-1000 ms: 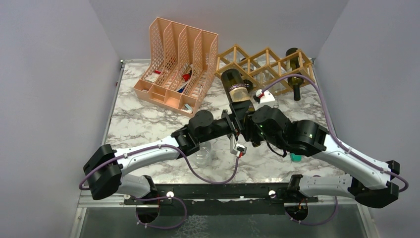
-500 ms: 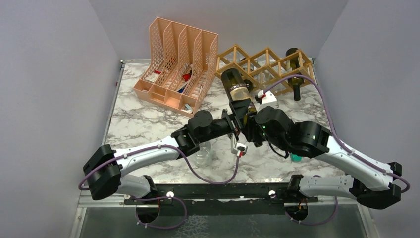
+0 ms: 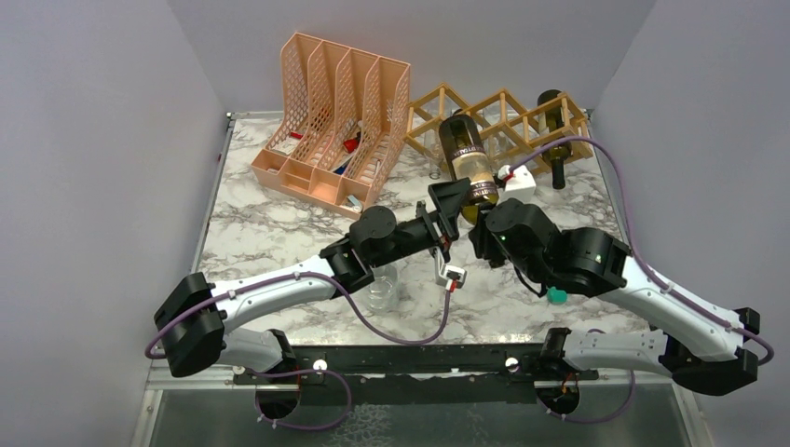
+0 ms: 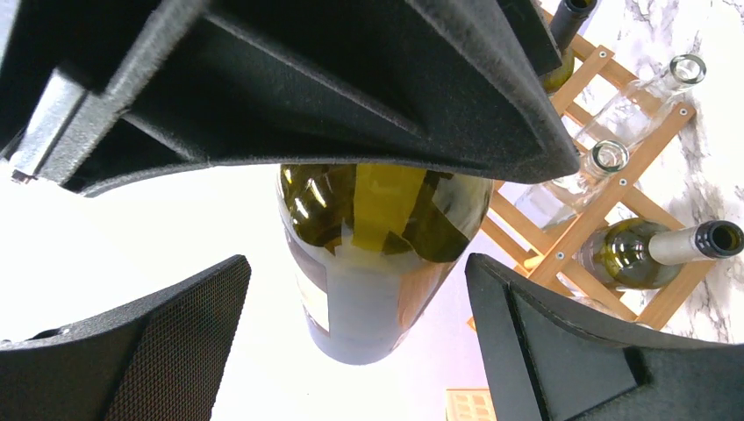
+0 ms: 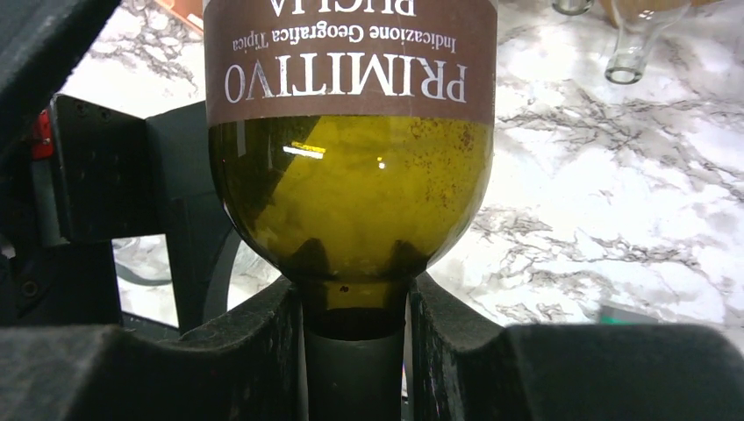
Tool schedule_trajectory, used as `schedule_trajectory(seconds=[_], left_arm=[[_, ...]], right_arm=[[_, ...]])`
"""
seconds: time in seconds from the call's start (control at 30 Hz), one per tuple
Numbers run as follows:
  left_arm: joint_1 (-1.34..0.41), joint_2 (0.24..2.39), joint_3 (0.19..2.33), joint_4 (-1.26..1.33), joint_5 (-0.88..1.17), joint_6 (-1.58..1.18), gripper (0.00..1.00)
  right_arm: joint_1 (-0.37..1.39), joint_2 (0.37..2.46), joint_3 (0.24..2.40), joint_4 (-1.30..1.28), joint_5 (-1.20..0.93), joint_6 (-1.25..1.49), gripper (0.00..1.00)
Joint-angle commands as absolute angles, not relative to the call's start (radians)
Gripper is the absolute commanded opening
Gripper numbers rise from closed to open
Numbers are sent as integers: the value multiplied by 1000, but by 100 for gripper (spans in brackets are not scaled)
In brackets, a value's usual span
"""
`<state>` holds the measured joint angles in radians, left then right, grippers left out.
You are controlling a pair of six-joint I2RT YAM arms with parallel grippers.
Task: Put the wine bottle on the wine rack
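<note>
The wine bottle [image 3: 469, 160], dark green with a brown label, hangs in the air in front of the wine rack [image 3: 503, 119], base pointing toward it. My right gripper [image 3: 480, 217] is shut on the bottle's neck; in the right wrist view the neck sits squeezed between both fingers [image 5: 254, 351] of that gripper [image 5: 355, 355], under the bottle's shoulder [image 5: 351, 202]. My left gripper [image 3: 445, 209] stands open beside the bottle. In the left wrist view the bottle [image 4: 377, 263] lies between the spread jaws of that gripper [image 4: 351, 342] with gaps on both sides.
The wooden rack [image 4: 605, 206] holds a green bottle [image 4: 645, 254] and clear glass bottles [image 4: 605, 158]. A peach mesh file organiser [image 3: 331, 121] stands at the back left. A glass [image 3: 380, 291] sits under the left arm, and a small teal object [image 3: 556, 296] lies near the right arm.
My left gripper has opened and let go of the bottle. The right gripper has carried the bottle back and to the right, closer to the rack.
</note>
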<state>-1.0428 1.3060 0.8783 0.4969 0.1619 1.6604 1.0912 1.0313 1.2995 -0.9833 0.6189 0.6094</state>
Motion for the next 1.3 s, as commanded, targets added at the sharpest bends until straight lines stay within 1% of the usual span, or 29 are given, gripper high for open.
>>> schedule_trajectory(seconds=[0.0,0.13,0.3,0.5,0.67,0.77,1.03,1.13,1.27], left_arm=[[-1048,1277,923,516,140,1647,99],[-1048,1272,929,511,117,1613,99],[-1035,1267,945,512,40,1541,99],[-1013,1249,972,514,-21,1387,99],[-993,1243,1011,515,-68,1196,99],[-986,1247,1056,515,-140,1053,99],[-980,1256,1163,527,-519,622,99],[-979,1225,1163,449,-571,474,99],[-977,1185,1201,256,-571,296,99]], right_arm=[[1086,1024,1362,-899,754,588,1],[1029,1046,1357,-819,749,507,1],[833,1086,1367,-644,573,371,1],[662,1206,1447,-538,388,311,1],[568,1317,1508,-495,272,324,1],[503,1372,1533,-472,217,359,1],[396,1520,1621,-437,83,415,1],[370,1575,1644,-423,47,427,1],[359,1656,1709,-424,17,433,1]])
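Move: The right gripper grips the wine bottle by its neck. The rack's empty upper left slot lies about 32 cm ahead of it, 2 cm right and 10 cm lower. Beneath that slot is a racked bottle, some 27 cm ahead, 2 cm right and 20 cm below the hand. The right-end bottle lies roughly 33 cm ahead, 23 cm right and 12 cm below. From the left gripper, empty and open by the held bottle, the slot is about 28 cm ahead, 3 cm right and 16 cm down. Carry the bottle forward about 24 cm with the right gripper, keeping the hold on its neck and its base leading, out to the rack's left half; rise slightly on the way, then sink a little and turn some 10 degrees clockwise. Meanwhile draw the open left gripper leftwards and up, away from the bottle, about 10 cm each way and somewhat forward, swinging its fingers from pointing right to pointing mostly forward. ##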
